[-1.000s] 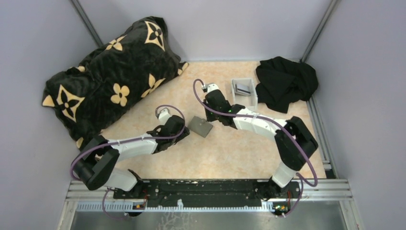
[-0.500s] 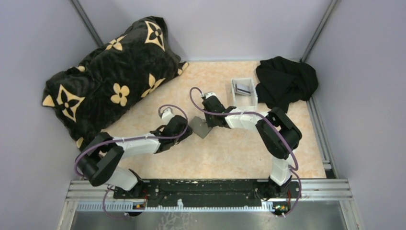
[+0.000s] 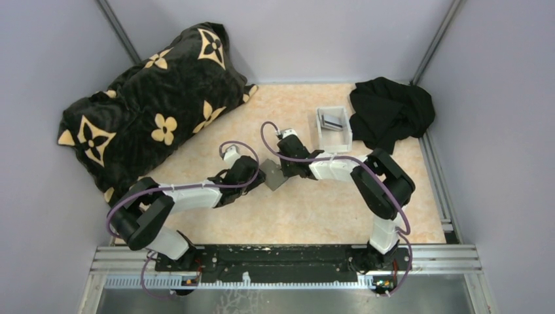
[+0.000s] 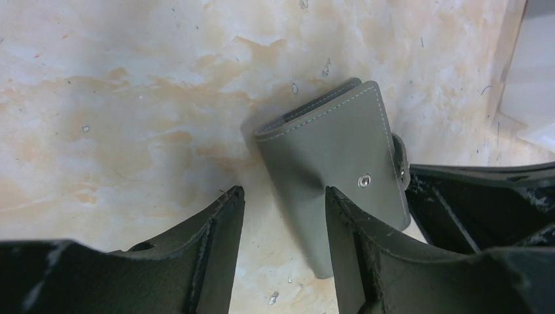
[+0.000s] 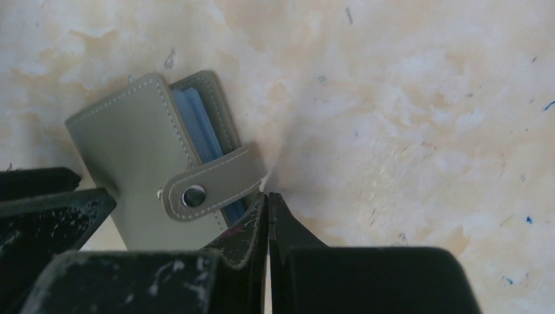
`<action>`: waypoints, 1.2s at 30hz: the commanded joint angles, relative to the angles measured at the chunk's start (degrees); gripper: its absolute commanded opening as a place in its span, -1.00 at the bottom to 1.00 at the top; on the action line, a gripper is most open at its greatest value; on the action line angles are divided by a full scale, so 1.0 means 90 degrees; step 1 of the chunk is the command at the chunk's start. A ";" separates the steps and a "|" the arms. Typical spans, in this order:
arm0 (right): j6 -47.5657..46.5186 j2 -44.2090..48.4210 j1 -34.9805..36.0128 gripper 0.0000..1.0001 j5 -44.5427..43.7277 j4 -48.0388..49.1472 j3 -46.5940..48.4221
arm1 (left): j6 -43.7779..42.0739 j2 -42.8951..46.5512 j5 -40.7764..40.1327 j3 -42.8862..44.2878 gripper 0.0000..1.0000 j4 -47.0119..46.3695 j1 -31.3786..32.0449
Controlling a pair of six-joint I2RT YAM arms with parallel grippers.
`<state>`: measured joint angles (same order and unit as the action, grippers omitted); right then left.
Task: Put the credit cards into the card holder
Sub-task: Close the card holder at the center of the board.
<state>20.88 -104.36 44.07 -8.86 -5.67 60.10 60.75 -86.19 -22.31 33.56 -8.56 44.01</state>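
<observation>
The grey card holder (image 3: 274, 175) lies closed on the marbled table between my two grippers. In the left wrist view the card holder (image 4: 334, 147) has its near corner between the fingers of my open left gripper (image 4: 283, 203), whose right finger (image 4: 347, 226) overlaps its edge. My right gripper (image 5: 267, 196) is shut, with its tips against the end of the snap strap (image 5: 209, 186) and nothing visibly between them. Blue pockets (image 5: 196, 124) show at the holder's open edge. Grey credit cards (image 3: 335, 122) lie in the white tray (image 3: 323, 134), away from both grippers.
A black pillow with gold flowers (image 3: 154, 104) fills the back left. A black cloth (image 3: 391, 112) is heaped at the back right beside the tray. Grey walls close in the table on three sides.
My right arm has folded in and brought its gripper down to the holder's right edge, closing its jaws. The left gripper has edged right up to the holder.
</observation>
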 commanded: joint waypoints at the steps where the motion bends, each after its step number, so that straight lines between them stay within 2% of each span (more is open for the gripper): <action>1: 0.0257 0.0311 0.0247 -1.00 0.0148 0.0023 -0.0241 | -0.0193 -0.0357 0.0089 -0.0282 0.14 0.0978 0.0017; 14: 0.0373 0.0677 0.0457 -0.98 -0.0296 -0.0140 -0.0359 | -0.0303 -0.0425 0.0008 -0.0353 0.11 0.0950 -0.0034; 24: 0.0080 0.1017 0.0485 -0.60 -0.0560 -0.0503 0.0075 | -0.0191 0.0108 0.0048 -0.0677 0.07 0.1031 -0.0046; 31: -0.0019 0.0999 0.0613 -0.38 -0.0610 -0.0758 0.0499 | -0.0197 0.0860 0.0055 -0.1027 0.17 0.0890 -0.0046; 36: -0.0064 0.0783 0.0729 -0.35 -0.0642 -0.0956 0.0890 | -0.0250 0.0710 0.0196 -0.1085 0.17 0.0712 -0.0046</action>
<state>21.30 -98.30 49.34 -13.15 -13.45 63.29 59.46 -77.60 -22.65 26.30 -7.99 43.88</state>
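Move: The card holder's middle lies about 4 cm left and 1 cm back from the right hand, 1 cm below; its unfastened strap is some 2 cm left of those fingertips, about level in depth. The white tray stands some 15 cm right and 13 cm ahead of the right hand. From the left hand, the card holder is about 4 cm to the right, 2 cm ahead and 2 cm below, its spine next to the fingers. Keep the right gripper shut against the card holder's strap-side edge and drag that edge back about 3 cm, then lift clear nearly 5 cm, opening partway and drifting a little forward and left above the holder. Hold the left gripper, half open, beside the spine for most of this, then ease it back and left some 3 cm. ##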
